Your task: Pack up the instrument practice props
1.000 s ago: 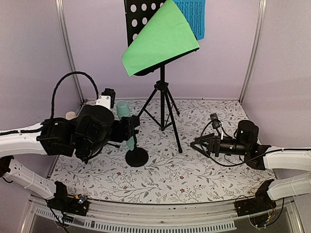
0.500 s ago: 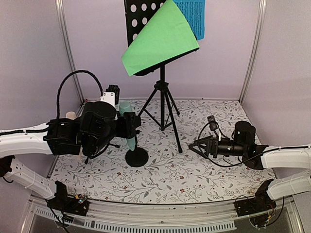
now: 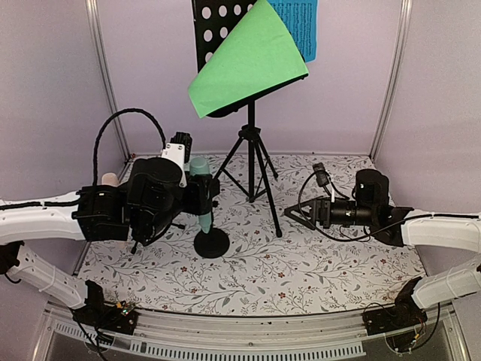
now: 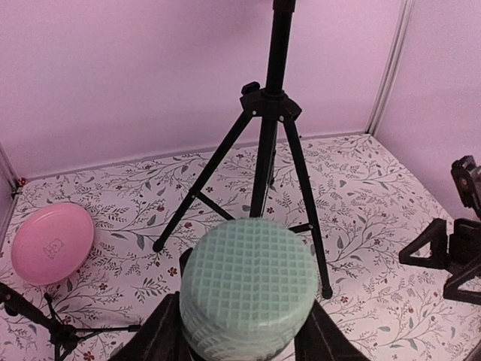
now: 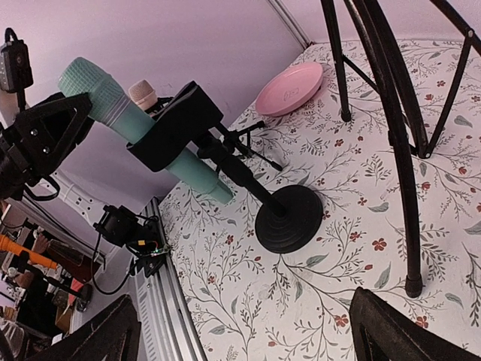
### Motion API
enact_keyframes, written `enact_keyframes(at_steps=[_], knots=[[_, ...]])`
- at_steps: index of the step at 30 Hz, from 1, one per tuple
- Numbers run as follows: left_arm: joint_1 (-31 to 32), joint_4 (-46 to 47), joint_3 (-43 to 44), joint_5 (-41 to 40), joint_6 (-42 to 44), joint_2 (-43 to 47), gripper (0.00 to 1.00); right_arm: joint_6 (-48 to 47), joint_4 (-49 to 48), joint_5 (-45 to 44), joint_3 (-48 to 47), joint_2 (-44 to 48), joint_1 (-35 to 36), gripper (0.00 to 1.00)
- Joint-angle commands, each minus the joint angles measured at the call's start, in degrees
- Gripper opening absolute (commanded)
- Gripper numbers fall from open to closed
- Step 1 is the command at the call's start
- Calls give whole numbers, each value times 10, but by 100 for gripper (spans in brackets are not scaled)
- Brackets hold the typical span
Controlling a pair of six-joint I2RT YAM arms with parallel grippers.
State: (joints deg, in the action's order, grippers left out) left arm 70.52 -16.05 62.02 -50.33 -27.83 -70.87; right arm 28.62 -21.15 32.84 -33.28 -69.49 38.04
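A mint microphone (image 3: 201, 197) leans in the clip of a black stand with a round base (image 3: 211, 243). My left gripper (image 3: 201, 186) is shut on its gridded head (image 4: 248, 289), a dark finger (image 4: 154, 338) pressed on each side. Behind my left arm, a beige microphone (image 5: 143, 94) pokes up over a small black tripod (image 4: 56, 335). The black perforated music rack (image 3: 214, 30) stands on tripod legs (image 3: 252, 162) and carries a curled green sheet (image 3: 248, 64) and a blue sheet (image 3: 299, 22). My right gripper (image 3: 295, 213) is open and holds nothing, to the right of the rack's legs.
A pink plate (image 4: 51, 241) lies at the back left corner of the floral mat (image 3: 301, 263). Purple walls and metal posts (image 3: 391, 83) close in the back and sides. The rack's front leg (image 5: 402, 188) stands between my right gripper and the round base (image 5: 289, 218).
The left jaws closed in on the mint microphone's head as the wrist moved slightly right. The right arm slid left toward the rack's legs, still wide open.
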Motion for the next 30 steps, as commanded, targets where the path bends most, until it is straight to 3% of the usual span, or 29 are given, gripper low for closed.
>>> enact_keyframes(at_steps=[1,8,14,25,30], knots=[[-6,30,-12,40,50,17,36,18,60,13,-36,-5,5,99],[-8,71,-24,130,127,49,35,-92,157,-38,-132,6,7,99],[-9,103,-37,244,193,72,33,-185,101,-16,-90,19,6,99],[-23,178,-69,366,244,94,31,-193,48,74,-48,34,7,99],[-46,170,-65,409,248,72,24,-193,-21,101,-12,62,9,99]])
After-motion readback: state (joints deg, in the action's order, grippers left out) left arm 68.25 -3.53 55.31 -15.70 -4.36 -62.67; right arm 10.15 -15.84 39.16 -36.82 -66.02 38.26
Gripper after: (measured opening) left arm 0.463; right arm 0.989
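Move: The left hand already grips the teal tube near its top. The tube's middle sits about 6 cm below that hand, and the black clamp about 3 cm to its right and 7 below. The pink dish lies some 18 cm ahead and 12 left, the music stand's pole about 19 ahead and 11 right. From the empty right hand, the clamp is roughly 23 cm left, 1 ahead and 3 above; the music stand's near foot is 4 ahead and 4 left. Still pinching the teal tube near its top, the left hand draws it and its stand back and right, each about 5 cm, rising slightly while turning some 35 degrees clockwise. The right hand, touching nothing and wide open, rises about 5 cm, then sinks a little and pulls back, its wrist rolling roughly 20 degrees. ##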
